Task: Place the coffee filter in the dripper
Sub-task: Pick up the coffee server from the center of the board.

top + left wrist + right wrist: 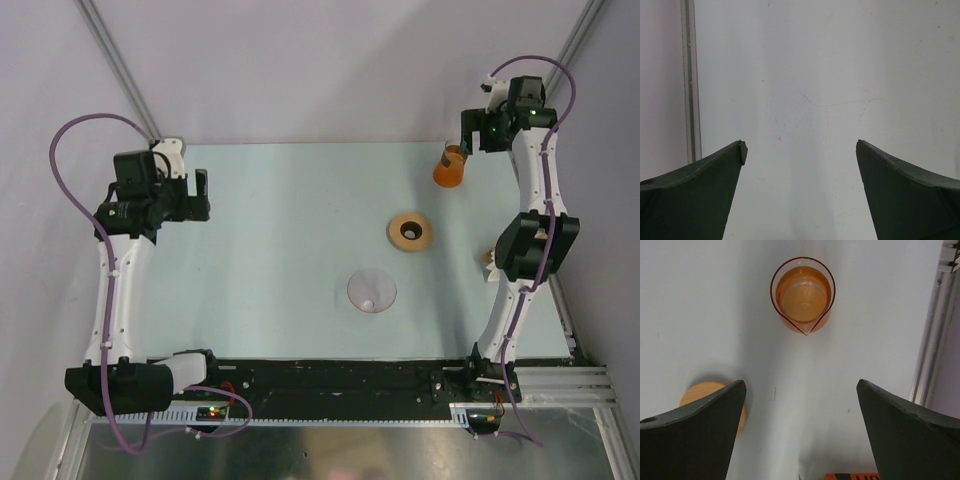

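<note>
The dripper (371, 291), a clear cone, lies on the pale table (280, 250) near the middle front. I cannot make out the coffee filter in any view. My left gripper (203, 196) hovers open at the table's far left, and its wrist view shows only bare table between the fingers (801, 146). My right gripper (480, 140) is open at the far right back, just beside an orange glass beaker (449, 165). In the right wrist view that beaker (802, 295) stands ahead of the open gripper (801, 385), with nothing held.
A brown wooden ring (410, 231) lies between the beaker and the dripper; its edge (705, 390) shows behind my right gripper's left finger. A small tan object (489, 257) peeks out from behind the right arm. A metal rail (935, 340) borders the table's right side.
</note>
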Robot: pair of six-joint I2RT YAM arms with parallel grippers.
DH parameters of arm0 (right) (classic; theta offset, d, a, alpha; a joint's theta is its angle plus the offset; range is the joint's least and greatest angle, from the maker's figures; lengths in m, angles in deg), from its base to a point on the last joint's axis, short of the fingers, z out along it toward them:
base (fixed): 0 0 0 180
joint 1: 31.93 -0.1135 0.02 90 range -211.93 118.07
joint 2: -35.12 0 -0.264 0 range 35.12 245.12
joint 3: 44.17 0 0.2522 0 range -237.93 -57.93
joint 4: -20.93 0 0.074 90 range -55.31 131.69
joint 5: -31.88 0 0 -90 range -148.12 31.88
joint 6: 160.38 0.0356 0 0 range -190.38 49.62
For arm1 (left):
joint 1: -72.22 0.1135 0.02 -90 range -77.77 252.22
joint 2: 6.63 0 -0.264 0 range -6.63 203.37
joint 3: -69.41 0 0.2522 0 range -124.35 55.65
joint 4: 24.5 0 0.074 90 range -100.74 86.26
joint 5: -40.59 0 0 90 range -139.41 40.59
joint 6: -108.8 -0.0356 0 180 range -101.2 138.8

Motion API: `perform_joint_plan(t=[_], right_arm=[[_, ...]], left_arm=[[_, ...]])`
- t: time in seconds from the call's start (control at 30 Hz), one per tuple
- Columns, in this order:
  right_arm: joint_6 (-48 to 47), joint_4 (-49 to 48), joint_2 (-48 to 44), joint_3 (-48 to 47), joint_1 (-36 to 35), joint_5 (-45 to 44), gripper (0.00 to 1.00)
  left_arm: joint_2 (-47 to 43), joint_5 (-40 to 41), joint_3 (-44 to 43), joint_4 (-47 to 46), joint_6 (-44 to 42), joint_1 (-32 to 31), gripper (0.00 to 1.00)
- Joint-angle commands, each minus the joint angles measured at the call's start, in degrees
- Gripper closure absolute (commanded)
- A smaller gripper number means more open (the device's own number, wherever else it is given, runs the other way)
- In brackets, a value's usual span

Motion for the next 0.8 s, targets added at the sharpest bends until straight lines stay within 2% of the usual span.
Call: perform_joint_plan(t=[0.0,0.43,0.77], right_arm=[[-1.08,-3.84,2.89,-2.23,-1.80,-2.11,0.00],[0.78,-12.67,12.14,-2.52,-4.86,-11.40,0.00],[-0.35,-17.62,14.84,-4.18,-6.58,-14.35,0.00]], left_arm=[[0.01,-0.24,-0.40,-2.62,-1.89,-0.15,0.02],[-0.65,1.92,0.80,-3.10,-2.41,-0.15,0.02],[-0.60,2.32,1.59,-3.35,-2.64,-0.18,0.02]])
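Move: The coffee server stands about 10 cm ahead of the right hand and a couple of centimetres to its left, its middle some 16 cm below. The wooden ring lies roughly 17 cm nearer the base than the server and 11 cm to its left. The orange filter box is about 16 cm back from the right hand and 17 cm to its right, also low on the table. From the left hand the server is some 31 cm ahead, 60 cm to the right and 20 cm below. The coffee server is what the right hand closes in on, its wide-open fingers sinking about 10 cm while reaching some 7 cm forward, with the descent easing out near rim height as the forward travel goes on. The wrist rolls slightly, left side down by under 10 degrees, bringing the server's rim in line with the finger gap; no grip is made yet. ##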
